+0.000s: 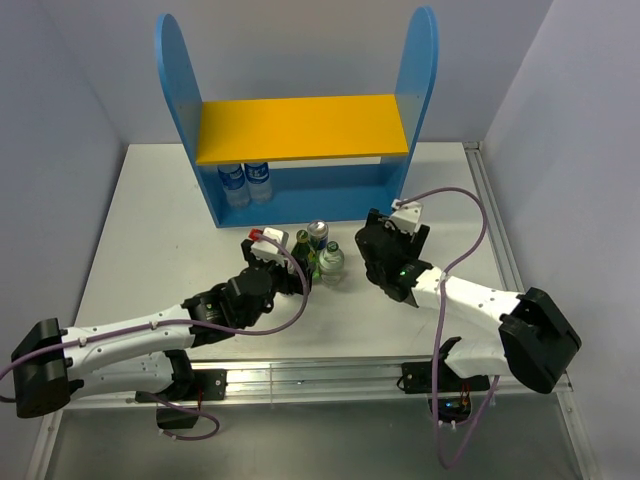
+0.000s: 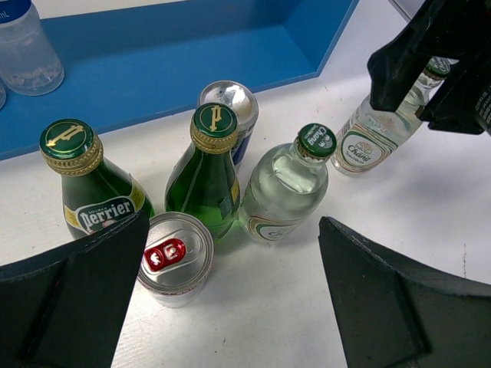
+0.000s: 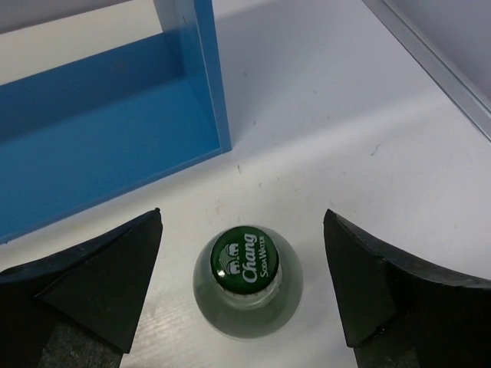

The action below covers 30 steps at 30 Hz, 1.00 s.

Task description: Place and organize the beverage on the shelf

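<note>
The beverages stand in a cluster on the white table in front of the shelf (image 1: 300,128). In the left wrist view I see two green Perrier bottles (image 2: 88,195) (image 2: 207,176), two silver-topped cans (image 2: 175,257) (image 2: 230,103) and a clear Chang bottle (image 2: 285,188). My left gripper (image 2: 230,295) is open and empty, just short of the near can. A second clear Chang bottle (image 3: 245,264) stands apart to the right. My right gripper (image 3: 242,284) is open above it, one finger on each side, not touching. The same bottle shows in the left wrist view (image 2: 380,134).
Two small clear water bottles with blue caps (image 1: 246,181) stand at the left of the shelf's blue lower level (image 3: 100,146). The yellow upper board (image 1: 300,128) carries nothing. Grey walls close in the table on three sides; a metal rail (image 1: 495,220) runs along its right edge.
</note>
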{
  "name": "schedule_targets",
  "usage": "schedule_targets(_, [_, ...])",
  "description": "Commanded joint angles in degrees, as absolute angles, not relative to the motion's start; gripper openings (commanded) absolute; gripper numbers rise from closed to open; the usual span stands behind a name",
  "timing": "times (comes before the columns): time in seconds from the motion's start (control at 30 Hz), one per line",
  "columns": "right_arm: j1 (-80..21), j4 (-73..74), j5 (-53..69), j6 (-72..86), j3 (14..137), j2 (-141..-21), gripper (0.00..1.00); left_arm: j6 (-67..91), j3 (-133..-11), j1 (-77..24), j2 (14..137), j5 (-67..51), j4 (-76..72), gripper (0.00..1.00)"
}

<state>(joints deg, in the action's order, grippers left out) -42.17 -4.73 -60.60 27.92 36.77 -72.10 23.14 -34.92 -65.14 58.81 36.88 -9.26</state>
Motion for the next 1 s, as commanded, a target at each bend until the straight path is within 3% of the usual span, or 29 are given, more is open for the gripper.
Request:
schedule_targets(0.0, [-40.96, -8.17, -62.14, 26.72, 39.46, -72.16, 0.92, 22.15, -35.33, -65.48, 59.06, 37.35, -11.78, 0.99])
schedule_targets(0.07, [-40.00, -8.52, -61.70, 26.63, 39.64, -72.77, 0.89, 22.06, -35.42, -65.48, 59.33, 37.44, -11.69, 0.99])
schedule_targets(0.23, [-38.24, -9.23, -60.29, 27.33, 39.73, -74.00, 0.63, 21.88, -35.68, -65.48, 60.12, 37.53, -11.95, 0.99])
schedule_targets(0.57, [-36.65, -8.08, -58.10, 29.18, 39.46, -74.27, 0.56, 21.97, -35.51, -65.48, 60.29, 37.71, -12.39, 0.99])
schedule_targets(0.67, [-36.56, -7.82, -57.92, 29.35, 39.64, -74.44, 0.44, 22.06, -35.16, -65.48, 60.47, 37.79, -12.66, 0.99])
schedule_targets(0.7, [-36.65, -7.82, -57.92, 29.27, 39.64, -74.79, 0.36, 22.06, -35.07, -65.48, 60.38, 37.79, -12.66, 0.99])
schedule_targets(0.83, [-36.56, -7.38, -57.40, 29.97, 39.73, -75.23, 0.25, 22.24, -34.81, -65.39, 60.21, 38.06, -12.57, 0.99])
schedule_targets(0.87, [-36.56, -7.38, -57.22, 29.80, 39.73, -75.41, 0.12, 22.32, -34.54, -65.48, 59.77, 38.14, -12.57, 0.99])
schedule_targets(0.97, [-36.56, -7.21, -56.96, 29.88, 40.08, -75.50, 0.00, 22.32, -33.84, -65.48, 58.98, 38.32, -12.92, 0.99])
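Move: The clear soda bottle stands almost between the open fingers of my right hand: its middle is about 2 cm ahead, 1 cm right and some 5 cm below. The shelf's right front corner is roughly 8 cm ahead and 2 cm right, down at the table. The second soda bottle stands about 13 cm left and 1 cm back. From my left hand the first bottle is some 26 cm right, 8 cm ahead and 9 cm lower. I ease my right hand forward and to the right, about 2.5 cm in all and nearly level, so the wide-open fingers come around the upper part of the soda bottle. They close as I go and keep closing once the hand has all but stopped, until both pads pinch the neck just under the green cap, the grip firming at the end. ##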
